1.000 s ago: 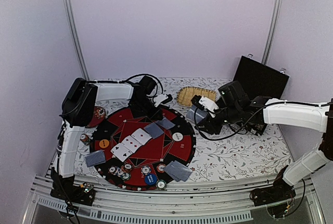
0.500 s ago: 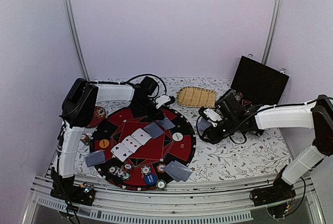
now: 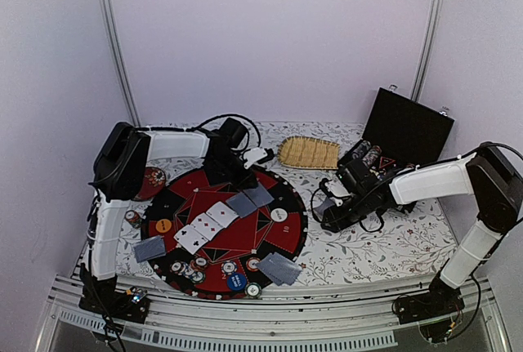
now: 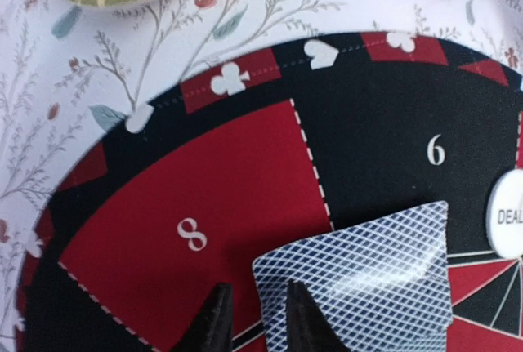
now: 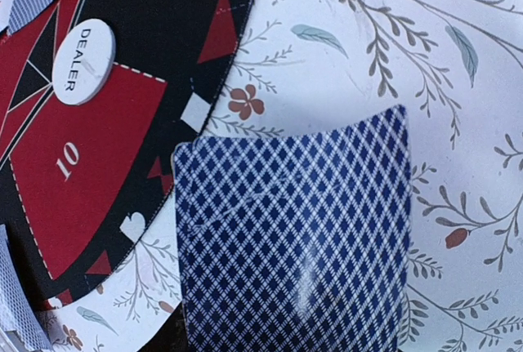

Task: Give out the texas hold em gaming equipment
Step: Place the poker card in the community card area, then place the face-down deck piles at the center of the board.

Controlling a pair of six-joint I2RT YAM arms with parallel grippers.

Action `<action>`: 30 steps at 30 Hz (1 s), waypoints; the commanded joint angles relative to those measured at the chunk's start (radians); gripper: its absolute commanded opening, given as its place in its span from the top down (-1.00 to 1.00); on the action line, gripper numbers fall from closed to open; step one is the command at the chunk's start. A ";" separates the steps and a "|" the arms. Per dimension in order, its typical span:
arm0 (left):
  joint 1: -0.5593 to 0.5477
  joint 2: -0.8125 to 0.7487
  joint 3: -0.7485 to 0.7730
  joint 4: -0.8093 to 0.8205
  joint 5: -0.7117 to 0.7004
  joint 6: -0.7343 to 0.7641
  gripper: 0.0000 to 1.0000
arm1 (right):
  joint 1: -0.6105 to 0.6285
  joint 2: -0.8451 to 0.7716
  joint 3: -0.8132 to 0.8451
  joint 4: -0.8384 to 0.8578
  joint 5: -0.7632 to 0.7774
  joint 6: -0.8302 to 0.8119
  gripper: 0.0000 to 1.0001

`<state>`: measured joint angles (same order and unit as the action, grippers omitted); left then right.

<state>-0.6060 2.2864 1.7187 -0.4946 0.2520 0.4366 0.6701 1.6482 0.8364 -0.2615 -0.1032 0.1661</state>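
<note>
A round red and black poker mat (image 3: 245,242) holds three face-up playing cards (image 3: 204,225), face-down cards (image 3: 243,203) and several chips (image 3: 214,270) along its near rim. My left gripper (image 4: 255,323) hovers over the mat's far part. Its fingers are slightly parted, and the edge of a blue-backed card (image 4: 359,278) lies flat on the mat under them. My right gripper (image 3: 329,207) hangs low over the tablecloth just right of the mat. It is shut on a stack of blue-backed cards (image 5: 294,238) that hides its fingers. A white dealer button (image 5: 84,60) sits on the mat's right side.
An oval straw tray (image 3: 309,153) lies behind the mat. An open black case (image 3: 407,127) with chip rows (image 3: 365,154) stands at the back right. A small red dish (image 3: 154,180) sits left of the mat. Cables trail by both arms.
My right arm has swung back to the right and down toward the cloth with the card stack. My left gripper's fingers have parted over the card; that arm has hardly moved.
</note>
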 commanded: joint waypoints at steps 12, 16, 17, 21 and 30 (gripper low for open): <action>-0.008 -0.306 -0.141 0.073 -0.036 -0.178 0.13 | -0.007 0.049 -0.006 -0.058 0.108 0.080 -0.03; -0.005 -0.428 -0.237 0.112 -0.064 -0.261 0.11 | -0.007 0.037 -0.005 -0.072 0.145 0.094 -0.09; -0.003 -0.452 -0.259 0.121 -0.078 -0.284 0.10 | -0.007 0.032 -0.007 -0.075 0.159 0.102 -0.11; 0.012 -0.550 -0.344 0.131 -0.147 -0.403 0.07 | -0.008 0.016 -0.021 -0.071 0.179 0.121 -0.30; 0.054 -0.814 -0.599 0.227 -0.359 -0.552 0.01 | -0.009 -0.007 0.003 -0.063 0.154 0.116 -0.98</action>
<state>-0.5751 1.5734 1.2095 -0.3420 0.0341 -0.0250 0.6666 1.6650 0.8383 -0.2798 0.0570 0.2733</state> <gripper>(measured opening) 0.481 0.989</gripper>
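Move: The left gripper hangs just above the fifth community card; that card's middle is about 4 cm back and 2 cm right, 1 cm below. From this hand the fourth card is roughly 8 cm back, 3 cm left, and the dealer button some 12 cm back, 11 cm right. The right hand holds the deck, its middle about 3 cm ahead and 2 cm left. From that hand the dealer button lies about 18 cm left, 3 cm ahead. Lift the left gripper straight up off the laid card, opening it further, then swing it left and slightly back while still rising, about 16 cm up in all, turning some 30 degrees counter-clockwise. Meanwhile settle the right hand the last centimetre down, ease the deck about 2.5 cm rightward and a little forward over the cloth with a slight clockwise turn, then spread the fingers wide to let go. ##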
